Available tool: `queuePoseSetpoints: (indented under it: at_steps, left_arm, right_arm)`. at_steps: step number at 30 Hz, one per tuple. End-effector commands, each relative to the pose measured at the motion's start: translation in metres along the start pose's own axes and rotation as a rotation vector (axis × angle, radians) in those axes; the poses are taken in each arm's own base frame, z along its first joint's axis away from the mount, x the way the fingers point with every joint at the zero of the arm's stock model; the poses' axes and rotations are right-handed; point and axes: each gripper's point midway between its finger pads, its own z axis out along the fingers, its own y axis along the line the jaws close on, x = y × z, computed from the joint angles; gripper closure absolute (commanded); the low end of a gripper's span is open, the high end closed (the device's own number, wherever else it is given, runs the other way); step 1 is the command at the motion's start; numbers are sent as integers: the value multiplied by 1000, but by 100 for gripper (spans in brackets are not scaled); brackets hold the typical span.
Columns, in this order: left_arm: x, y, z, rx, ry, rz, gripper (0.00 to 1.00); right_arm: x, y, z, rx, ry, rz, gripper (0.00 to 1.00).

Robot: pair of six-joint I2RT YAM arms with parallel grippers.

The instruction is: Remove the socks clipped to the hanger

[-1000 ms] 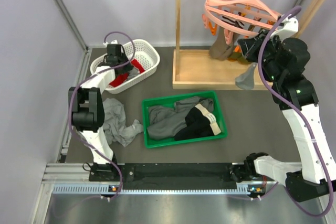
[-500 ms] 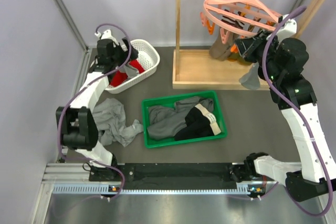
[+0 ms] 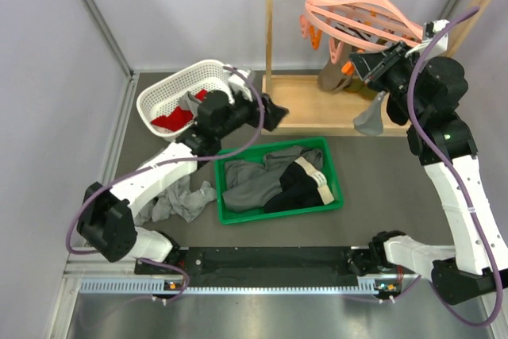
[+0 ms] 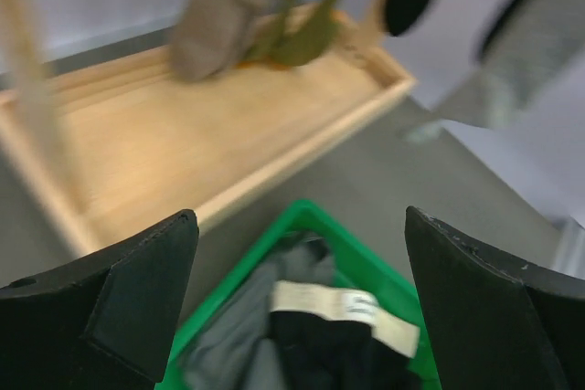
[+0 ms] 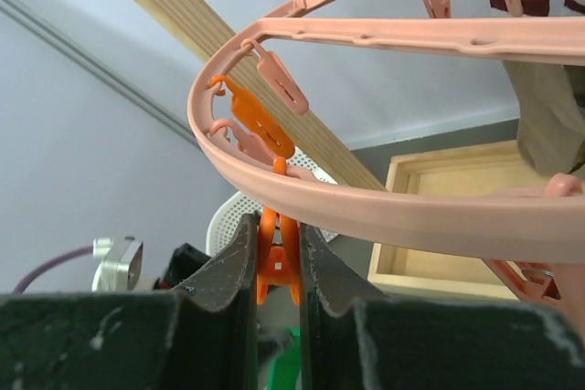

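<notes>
The pink hanger [image 3: 357,20] hangs from the wooden rack, tilted. Under it hang a tan sock [image 3: 329,77] and a grey sock [image 3: 369,117]. My right gripper [image 3: 362,64] is up at the hanger's rim, shut on an orange clip [image 5: 277,253] that dangles below the pink ring [image 5: 366,207]. My left gripper [image 3: 274,110] is open and holds nothing, stretched out between the white basket and the rack base. Its view is blurred: the tan sock [image 4: 215,15], an olive sock [image 4: 311,29] and the grey sock [image 4: 512,70] hang ahead of it.
A white basket [image 3: 230,85] at the back left holds red socks [image 3: 168,121] and a grey one. A green bin [image 3: 333,172] with grey and black garments sits mid-table. A grey cloth [image 3: 178,200] lies to its left. The wooden rack's tray [image 3: 305,109] stands behind the bin.
My left gripper opened at the white basket, then the arm swung right toward the rack. The right gripper kept its grip and edged up and left with the hanger.
</notes>
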Motion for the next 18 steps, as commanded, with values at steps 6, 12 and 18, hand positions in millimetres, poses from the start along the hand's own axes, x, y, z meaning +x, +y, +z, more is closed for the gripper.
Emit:
queuePoseSetpoints:
  at_steps: [6,12,18]
  left_arm:
    - [16,-123,51,281,-74,94,1]
    - [44,-173,86,363,-55,102,1]
    - [66,-188,124,320,-22,158,1]
  right_arm:
    - [-3,28,-9,-108,6,43,100]
    - [1,30,-10,-126,22,65,100]
    - [1,31,-11,-132,17,73,100]
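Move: The grey sock hangs about 25 cm to the left gripper's right, some 2 cm nearer the base and 5 cm higher. A black sock hangs 6 cm to the right of the grey one; the green tray lies below the gripper, about 25 cm down and 2 cm back; the wooden base is 20 cm ahead, 22 cm right, equally low. From the right gripper the grey sock is roughly 13 cm below, 4 cm right and 2 cm back. Sweep the open left gripper to the right, about 21 cm, over the green tray towards the hanging grey sock, drawing back some 7 cm and sinking slightly in the second half. Turn it about 20 degrees clockwise on the way and keep the fingers wide. Meanwhile keep the right gripper pinched on the orange clip, nearly still. ##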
